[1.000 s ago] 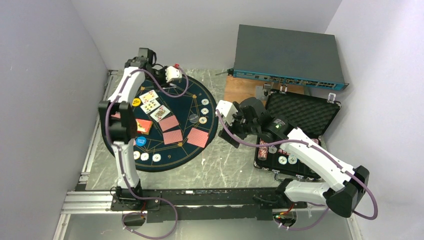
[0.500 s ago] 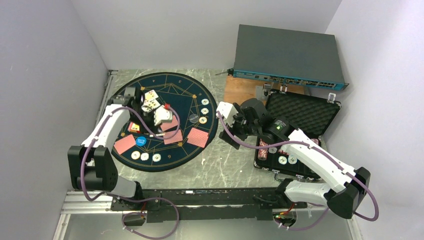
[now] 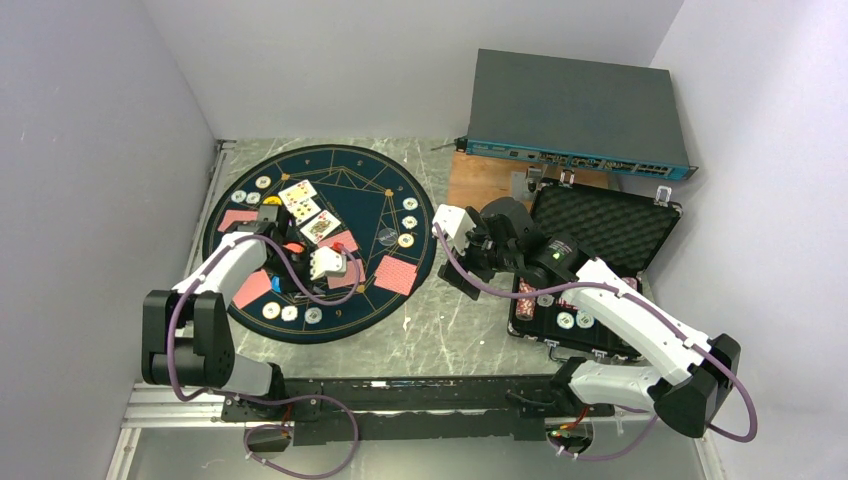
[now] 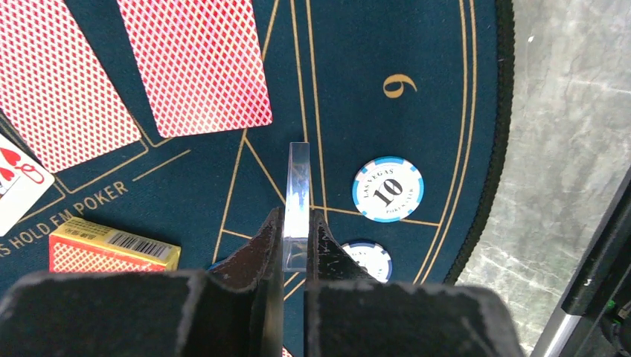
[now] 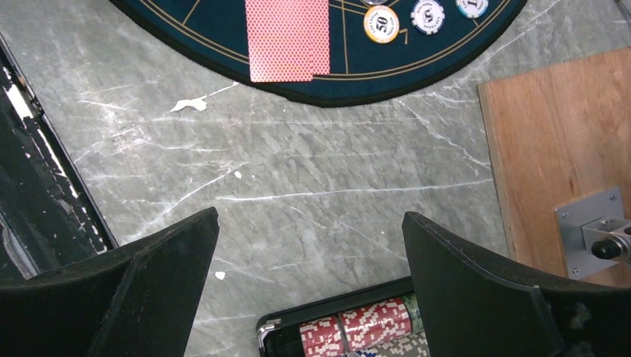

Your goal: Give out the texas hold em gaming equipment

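Note:
My left gripper point(image 4: 296, 216) hangs over the navy mat point(image 4: 357, 89) and is shut on a thin clear plastic piece point(image 4: 298, 175) that stands edge-on between the jaws. Just right of it lie a whitish "10" chip point(image 4: 388, 189) and a second chip point(image 4: 368, 258). Two red-backed cards point(image 4: 197, 63) lie ahead, and a yellow-edged card box point(image 4: 111, 245) sits to the left. In the top view that gripper point(image 3: 322, 264) is over the mat's near-left part. My right gripper point(image 5: 309, 216) stands wide open over bare marble, with nothing between its fingers.
The black foam-lined case point(image 3: 600, 230) lies open at right, with red chip stacks point(image 5: 372, 327) at its near-left corner under the right jaws. A wooden board point(image 5: 565, 149) and a grey box point(image 3: 575, 110) stand behind. More chips point(image 5: 381, 24) and a card point(image 5: 287, 37) lie on the mat's right edge.
The left arm has swung from the mat's far edge down to its near-left part, still shut on the clear piece. The right arm has stayed put.

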`<state>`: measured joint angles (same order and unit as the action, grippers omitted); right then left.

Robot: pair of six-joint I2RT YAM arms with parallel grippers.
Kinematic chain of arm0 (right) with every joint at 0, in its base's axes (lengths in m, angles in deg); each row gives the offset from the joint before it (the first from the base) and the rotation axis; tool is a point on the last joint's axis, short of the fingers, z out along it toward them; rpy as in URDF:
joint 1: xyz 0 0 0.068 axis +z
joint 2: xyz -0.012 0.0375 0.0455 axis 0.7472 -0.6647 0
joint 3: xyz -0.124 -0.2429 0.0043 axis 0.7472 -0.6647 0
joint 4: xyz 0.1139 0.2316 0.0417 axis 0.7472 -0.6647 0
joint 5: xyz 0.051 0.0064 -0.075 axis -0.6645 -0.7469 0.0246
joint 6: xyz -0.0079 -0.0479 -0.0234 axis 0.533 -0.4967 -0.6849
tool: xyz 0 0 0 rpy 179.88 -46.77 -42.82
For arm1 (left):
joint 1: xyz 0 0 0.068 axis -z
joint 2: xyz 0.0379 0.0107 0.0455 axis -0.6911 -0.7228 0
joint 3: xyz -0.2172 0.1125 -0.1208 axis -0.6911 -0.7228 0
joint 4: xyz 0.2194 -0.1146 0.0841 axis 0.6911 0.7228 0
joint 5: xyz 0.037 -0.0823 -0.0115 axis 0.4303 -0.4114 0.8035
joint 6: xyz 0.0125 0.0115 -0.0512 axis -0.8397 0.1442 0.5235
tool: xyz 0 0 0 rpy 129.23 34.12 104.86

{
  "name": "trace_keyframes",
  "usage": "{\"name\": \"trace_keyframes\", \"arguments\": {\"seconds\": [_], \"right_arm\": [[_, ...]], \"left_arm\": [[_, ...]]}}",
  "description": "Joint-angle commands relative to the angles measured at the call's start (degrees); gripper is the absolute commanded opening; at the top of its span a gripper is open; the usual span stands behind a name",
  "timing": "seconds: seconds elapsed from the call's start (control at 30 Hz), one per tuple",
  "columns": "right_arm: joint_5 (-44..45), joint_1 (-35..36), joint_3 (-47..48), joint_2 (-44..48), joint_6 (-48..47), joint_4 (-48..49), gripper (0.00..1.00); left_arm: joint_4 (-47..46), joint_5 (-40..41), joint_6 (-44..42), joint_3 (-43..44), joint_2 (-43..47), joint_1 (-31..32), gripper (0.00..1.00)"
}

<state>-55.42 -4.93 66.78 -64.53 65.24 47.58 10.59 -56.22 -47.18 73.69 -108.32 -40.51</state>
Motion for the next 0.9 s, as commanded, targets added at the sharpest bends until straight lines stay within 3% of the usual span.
{"name": "trace_keyframes", "arguments": {"seconds": [0.0,0.1,0.17,0.37,0.57,0.7,0.87], "right_arm": [[-0.7,-0.2,1.2,1.0,-0.2,0.6,0.97],[-0.6,-0.2,1.1,1.1,0.1,0.5,0.97],[-0.6,-0.2,1.2,1.1,0.1,0.4,0.98],[-0.1,-0.2,1.1,1.3,0.1,0.2,1.00],[-0.3,-0.2,1.2,1.6,1.1,0.8,1.00],[-0.5,-0.2,1.8,1.9,2.2,2.0,1.00],[0.6,-0.7,2.3,3.1,5.1,4.1,1.00]], "left_arm": [[-3.6,1.5,-2.9,-2.2,1.0,0.0,0.00],[-5.2,2.2,-2.6,-2.9,0.1,0.0,0.01],[-5.5,2.4,-2.5,-3.0,-0.6,-0.1,0.10],[-3.8,1.8,-4.2,-2.7,0.9,-0.1,0.48],[2.7,-0.9,-4.5,0.6,4.9,-0.2,0.99],[8.3,-3.2,-2.1,5.1,9.2,-0.4,1.00],[13.4,-4.2,10.6,16.5,11.6,-1.0,1.00]]}}
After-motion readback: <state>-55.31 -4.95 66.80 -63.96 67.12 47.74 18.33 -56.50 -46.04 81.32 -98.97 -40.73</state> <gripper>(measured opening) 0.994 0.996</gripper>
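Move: My left hand still holds the clear bar about 2 cm above its spot on the mat, which lies some 1 cm to my left and hardly farther out. From that hand, the white 10 chip lies about 6 cm back and 1 cm left, the blue button 7 cm left and 1 cm ahead, and the nearest red-backed card 7 cm right and 4 cm ahead. From my right hand, the spot is roughly 34 cm left, about level, and 18 cm below. I ease my left hand down about 1.5 cm, drifting nearly 1 cm left, to set the clear bar on the mat between the 10 chip and the red-backed card. There I open my fingers from nearly shut to fully wide, letting go of the bar, then lift away ever faster, some 8 cm straight up. ##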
